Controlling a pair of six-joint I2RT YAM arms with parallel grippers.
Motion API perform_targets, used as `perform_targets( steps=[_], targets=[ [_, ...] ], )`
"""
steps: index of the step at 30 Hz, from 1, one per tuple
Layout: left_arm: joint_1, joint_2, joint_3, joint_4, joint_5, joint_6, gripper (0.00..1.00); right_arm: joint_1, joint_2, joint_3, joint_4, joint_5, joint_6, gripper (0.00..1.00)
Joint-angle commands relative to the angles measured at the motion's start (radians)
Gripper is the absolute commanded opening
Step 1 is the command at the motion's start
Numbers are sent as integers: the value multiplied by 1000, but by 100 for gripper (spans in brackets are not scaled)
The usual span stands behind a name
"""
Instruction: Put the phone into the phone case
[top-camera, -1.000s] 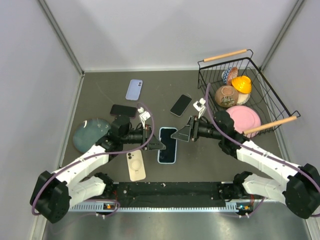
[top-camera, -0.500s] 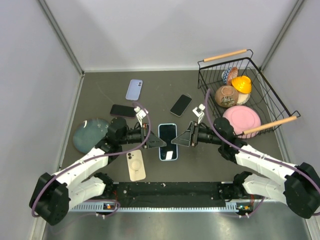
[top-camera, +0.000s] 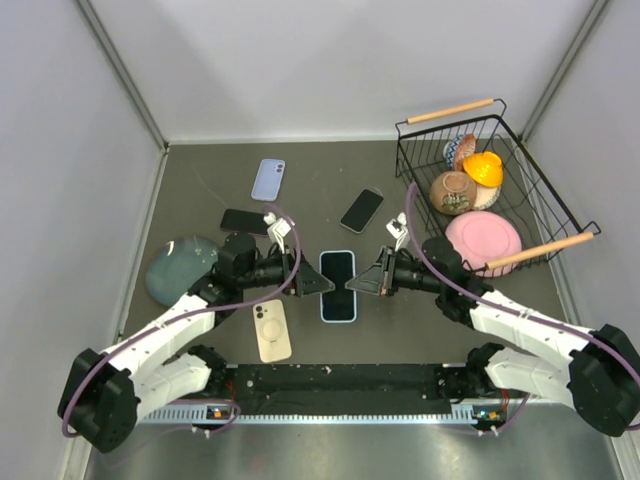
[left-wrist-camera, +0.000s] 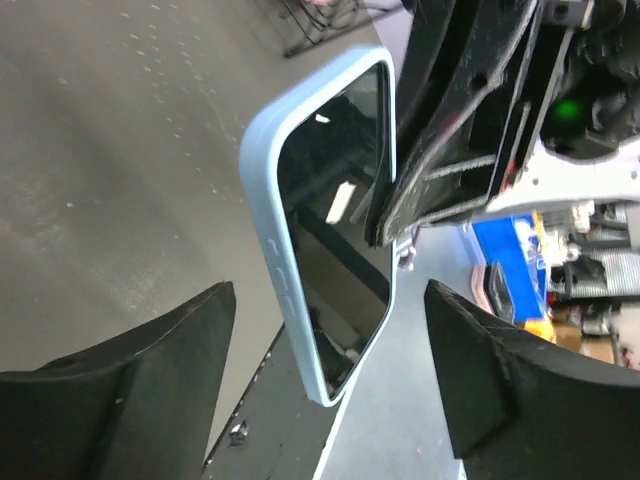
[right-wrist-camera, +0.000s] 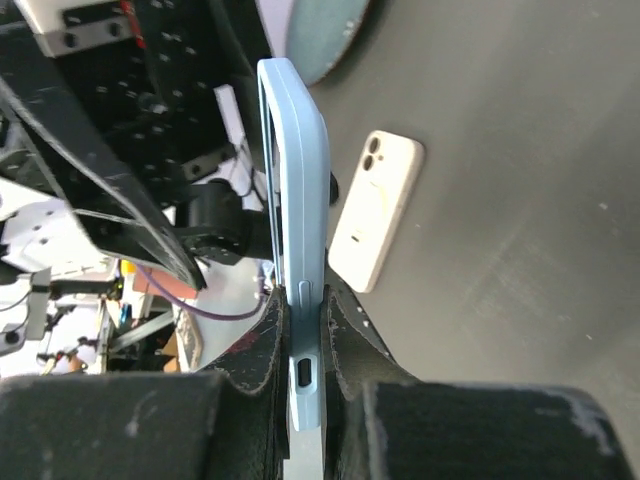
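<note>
A black-screened phone (top-camera: 338, 283) sits in a light blue phone case (top-camera: 338, 317) and is held well above the table centre. My right gripper (top-camera: 354, 285) is shut on the case's right edge; in the right wrist view the case (right-wrist-camera: 300, 190) stands edge-on, pinched between both fingers (right-wrist-camera: 262, 345). My left gripper (top-camera: 320, 285) stands open at the case's left edge. In the left wrist view the cased phone (left-wrist-camera: 335, 230) hangs between and beyond the spread fingers (left-wrist-camera: 150, 350), touching neither.
A cream phone (top-camera: 271, 330) lies face down near the left arm. A grey-green disc (top-camera: 178, 268), a black phone (top-camera: 246, 221), a lavender case (top-camera: 268, 179) and another black phone (top-camera: 361, 210) lie around. A wire basket (top-camera: 535, 175) with dishes stands at right.
My left gripper has opened and let go of the cased phone. My right gripper has shut on the case's right edge. The phone has shifted slightly.
</note>
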Motion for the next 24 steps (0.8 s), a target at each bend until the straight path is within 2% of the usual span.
perform_targets(
  steps=[1,3,7,13,18,24],
  targets=[
    [5,-47,73,-145,-189,116,87,4,-24,74,-82,59,-56,0],
    [8,-73,81,-185,-276,122,94,2,-22,100,-177,91,-91,0],
    [18,-105,101,-314,-432,124,99,5,4,111,-291,146,-130,0],
    [28,-136,128,-475,-657,153,99,4,94,112,-333,177,-147,0],
    [43,-114,144,-546,-731,150,99,-1,211,123,-325,189,-162,0],
    [55,-73,157,-586,-733,144,99,-16,272,99,-305,235,-171,0]
  ],
)
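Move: The phone in its blue case is pinched by the right hand at its right edge, its middle about 3 cm to that hand's left and level with it. The clear table spot for it is some 17 cm below and about 1 cm to the right; the cream case lies 19 cm left of the right hand, 5 cm back. From the left hand, the phone's middle is about 2 cm to the right, and the cream case 15 cm left, 5 cm back, some 17 cm down. The phone in its blue case stays pinched in the right hand and is lowered straight down towards the clear table, about 13 cm, drifting a little to the right while that wrist tips its fingers some 30 degrees downward. The left hand, already partly open, spreads its fingers fully and backs away from the case to the left, then also forward and down, swinging counter-clockwise. ##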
